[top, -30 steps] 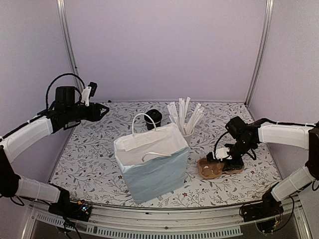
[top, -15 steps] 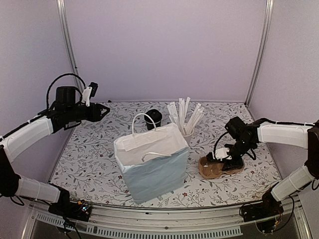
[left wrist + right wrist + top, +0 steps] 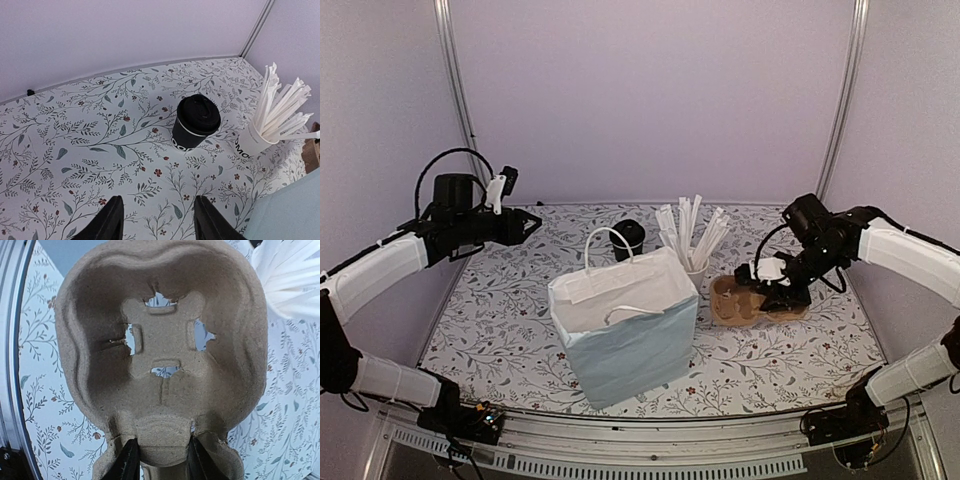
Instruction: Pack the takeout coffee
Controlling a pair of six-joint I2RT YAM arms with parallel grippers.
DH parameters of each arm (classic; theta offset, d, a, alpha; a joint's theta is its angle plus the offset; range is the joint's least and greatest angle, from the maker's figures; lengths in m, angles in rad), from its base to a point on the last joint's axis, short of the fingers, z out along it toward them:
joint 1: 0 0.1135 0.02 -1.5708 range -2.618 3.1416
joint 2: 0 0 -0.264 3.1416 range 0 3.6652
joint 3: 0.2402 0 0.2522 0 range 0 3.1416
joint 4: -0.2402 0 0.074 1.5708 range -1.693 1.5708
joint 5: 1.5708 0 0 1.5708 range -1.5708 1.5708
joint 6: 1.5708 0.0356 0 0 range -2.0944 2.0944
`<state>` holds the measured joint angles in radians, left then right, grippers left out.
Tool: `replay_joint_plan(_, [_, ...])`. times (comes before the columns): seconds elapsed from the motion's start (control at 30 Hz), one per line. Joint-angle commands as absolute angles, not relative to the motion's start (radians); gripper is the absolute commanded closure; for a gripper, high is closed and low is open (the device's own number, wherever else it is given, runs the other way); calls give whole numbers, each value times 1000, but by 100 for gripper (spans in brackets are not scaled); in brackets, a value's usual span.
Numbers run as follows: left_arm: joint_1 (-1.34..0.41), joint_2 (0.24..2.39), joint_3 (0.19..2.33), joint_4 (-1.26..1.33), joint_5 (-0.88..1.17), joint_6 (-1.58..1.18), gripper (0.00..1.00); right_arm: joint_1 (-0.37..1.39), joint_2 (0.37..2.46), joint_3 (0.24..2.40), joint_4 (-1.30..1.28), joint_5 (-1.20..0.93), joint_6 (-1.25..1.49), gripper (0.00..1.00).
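Note:
The takeout coffee [image 3: 628,238] is a small black cup with a black lid, standing upright at the back of the table behind the bag; it is also in the left wrist view [image 3: 196,122]. My left gripper [image 3: 530,222] hangs open in the air to the cup's left, its fingers [image 3: 111,220] apart with nothing between them. Over the right side of the table my right gripper [image 3: 770,292] is shut on the edge of a brown pulp cup carrier [image 3: 735,300]. The carrier [image 3: 160,340] fills the right wrist view, its near tab pinched between the fingers [image 3: 129,462].
A white and pale blue paper bag [image 3: 625,325] with handles stands open at the table's middle. A white cup full of wrapped straws [image 3: 692,240] stands just right of the coffee and close to the carrier. Walls enclose the table at the back and both sides.
The right gripper closed on the carrier and lifted it off the table, carrying it almost straight up. The left arm has not moved.

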<state>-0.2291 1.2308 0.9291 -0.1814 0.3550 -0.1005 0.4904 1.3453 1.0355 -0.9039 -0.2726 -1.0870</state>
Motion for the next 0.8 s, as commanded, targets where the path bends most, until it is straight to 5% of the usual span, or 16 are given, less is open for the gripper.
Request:
replay_joint_plan(0.0, [-243, 1237, 954, -174, 395, -74, 50, 489, 1292, 1204, -1001, -408, -1047, 69])
replay_joint_plan(0.5, [-405, 1022, 892, -227, 441, -17, 48, 572, 1364, 1732, -974, -965, -926, 69])
replay_joint_plan(0.77, [-396, 964, 759, -118, 339, -20, 48, 803, 1506, 1829, -975, -981, -913, 68])
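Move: My right hand already holds the drink carrier by its neck, clear of the table. The paper bag stands about 25 cm to its left and 13 cm back, its middle level with the hand and its open rim some 12 cm higher. The cup of straws is roughly 14 cm ahead and 13 cm left, 6 cm lower. From my empty left hand, the bag is about 26 cm back, 18 cm right and 11 cm lower; the coffee cup is 10 cm ahead, 18 cm right and 19 cm lower. I swing the pinched carrier up about 28 cm with my right hand, then carry it left and a little back towards the bag's open top, tilting the wrist some 45 degrees so that the fingers swing from pointing down to pointing mostly left. My open left hand draws back about 8 cm and right 5 cm towards the bag, rising and sinking again on the way, and turns slightly clockwise. ##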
